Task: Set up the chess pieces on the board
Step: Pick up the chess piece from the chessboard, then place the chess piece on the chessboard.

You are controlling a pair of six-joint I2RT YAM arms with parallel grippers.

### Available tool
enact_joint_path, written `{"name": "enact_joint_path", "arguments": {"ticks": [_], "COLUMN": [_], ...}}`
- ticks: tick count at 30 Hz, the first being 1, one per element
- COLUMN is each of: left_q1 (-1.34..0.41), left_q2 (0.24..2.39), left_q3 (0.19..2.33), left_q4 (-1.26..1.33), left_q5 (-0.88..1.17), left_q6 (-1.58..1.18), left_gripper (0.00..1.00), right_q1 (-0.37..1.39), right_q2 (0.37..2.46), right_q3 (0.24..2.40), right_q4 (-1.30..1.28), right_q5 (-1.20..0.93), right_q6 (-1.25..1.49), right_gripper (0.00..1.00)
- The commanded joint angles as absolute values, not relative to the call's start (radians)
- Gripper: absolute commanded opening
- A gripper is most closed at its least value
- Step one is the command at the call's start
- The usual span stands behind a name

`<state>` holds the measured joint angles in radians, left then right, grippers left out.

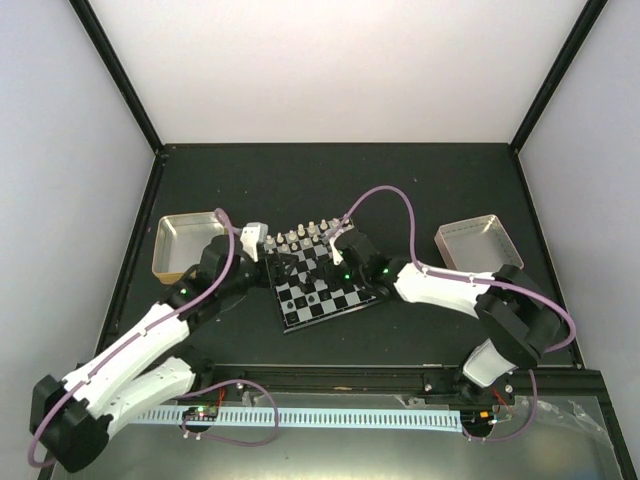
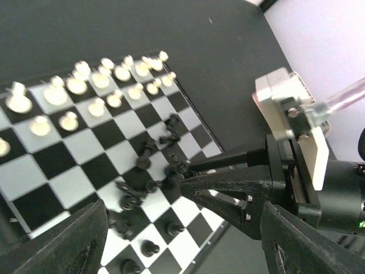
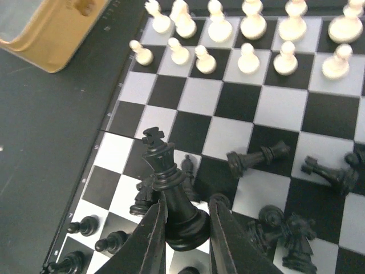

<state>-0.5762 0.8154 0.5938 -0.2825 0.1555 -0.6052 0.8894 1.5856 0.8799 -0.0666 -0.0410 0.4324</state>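
Observation:
The board (image 1: 331, 319) lies at the table's middle, with white chess pieces (image 1: 305, 236) standing in its far rows. My right gripper (image 3: 188, 214) is shut on a black king (image 3: 171, 188), held upright over the board (image 3: 194, 94) above other black pieces. Several black pieces (image 3: 256, 160) (image 3: 328, 171) lie toppled near it, and black pawns (image 3: 85, 225) stand at the near-left corner. My left gripper (image 2: 185, 228) hangs open over the board's black side (image 2: 57, 160) with nothing between its fingers. In that view the right gripper's fingers (image 2: 228, 191) reach in among fallen black pieces (image 2: 145, 157).
A shallow metal tray (image 1: 185, 245) sits left of the board and another (image 1: 478, 243) to the right. The left tray's rim (image 3: 51, 40) shows at the right wrist view's top left. Both arms meet over the board, close together.

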Motion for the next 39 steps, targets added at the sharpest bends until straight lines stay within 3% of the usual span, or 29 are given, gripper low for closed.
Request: {"name": "enact_joint_path", "arguments": {"ticks": [1,9,13,26,33,39], "left_q1": [-0.567,-0.549,-0.543,-0.511,-0.511,-0.511], "left_q2": [0.918,1.159,1.178,1.195,1.196,1.189], "left_q3": [0.621,0.732,0.730,0.697,0.710,0.706], "left_q4": [-0.175,-0.194,-0.165,-0.092,-0.099,-0.129], "left_q5": [0.314,0.506,0.521,0.521,0.592,0.642], "left_q6": [-0.672,-0.655,-0.671,-0.744,-0.718,-0.689], "left_gripper": [0.74,0.61,0.53,0.44,0.20,0.07], "right_q1": [0.879,0.879,0.879,0.878,0.879,0.879], "right_q2": [1.521,1.481,1.474,1.448,1.435,1.438], "right_q3": [0.832,0.768,0.748,0.699,0.699,0.707], "right_q4": [0.136,0.239,0.261,0.330,0.315,0.302], "right_q5": [-0.133,-0.207,-0.220,-0.240,-0.236,-0.203], "right_q6": [0.314,0.197,0.175,0.163,0.168,0.207], "right_gripper": [0.09,0.09,0.09,0.09,0.09,0.14]}}
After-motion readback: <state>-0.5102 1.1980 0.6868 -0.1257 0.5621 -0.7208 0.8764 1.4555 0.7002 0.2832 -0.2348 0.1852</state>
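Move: Held by its base in the right fingers, the black king hangs about 3 cm ahead of the open left hand, 8 cm to its right and 9 cm below. Some 8 cm below the right hand lie fallen black pieces, 2 cm ahead and 4 cm to its right; the nearest white pawns stand roughly 8 cm ahead, 1 cm left and 6 cm below. From that same hand, the left gripper is about 3 cm back, 9 cm left and 11 cm up. Swinging right some 6 cm and down about 4, the left hand tips its fingers down and comes in over the king, eases up a little, then shuts on the piece's upper part. The right hand keeps its grip on the base and brings the king up about 5 cm, slightly back and left, turning counter-clockwise towards the left fingers. ##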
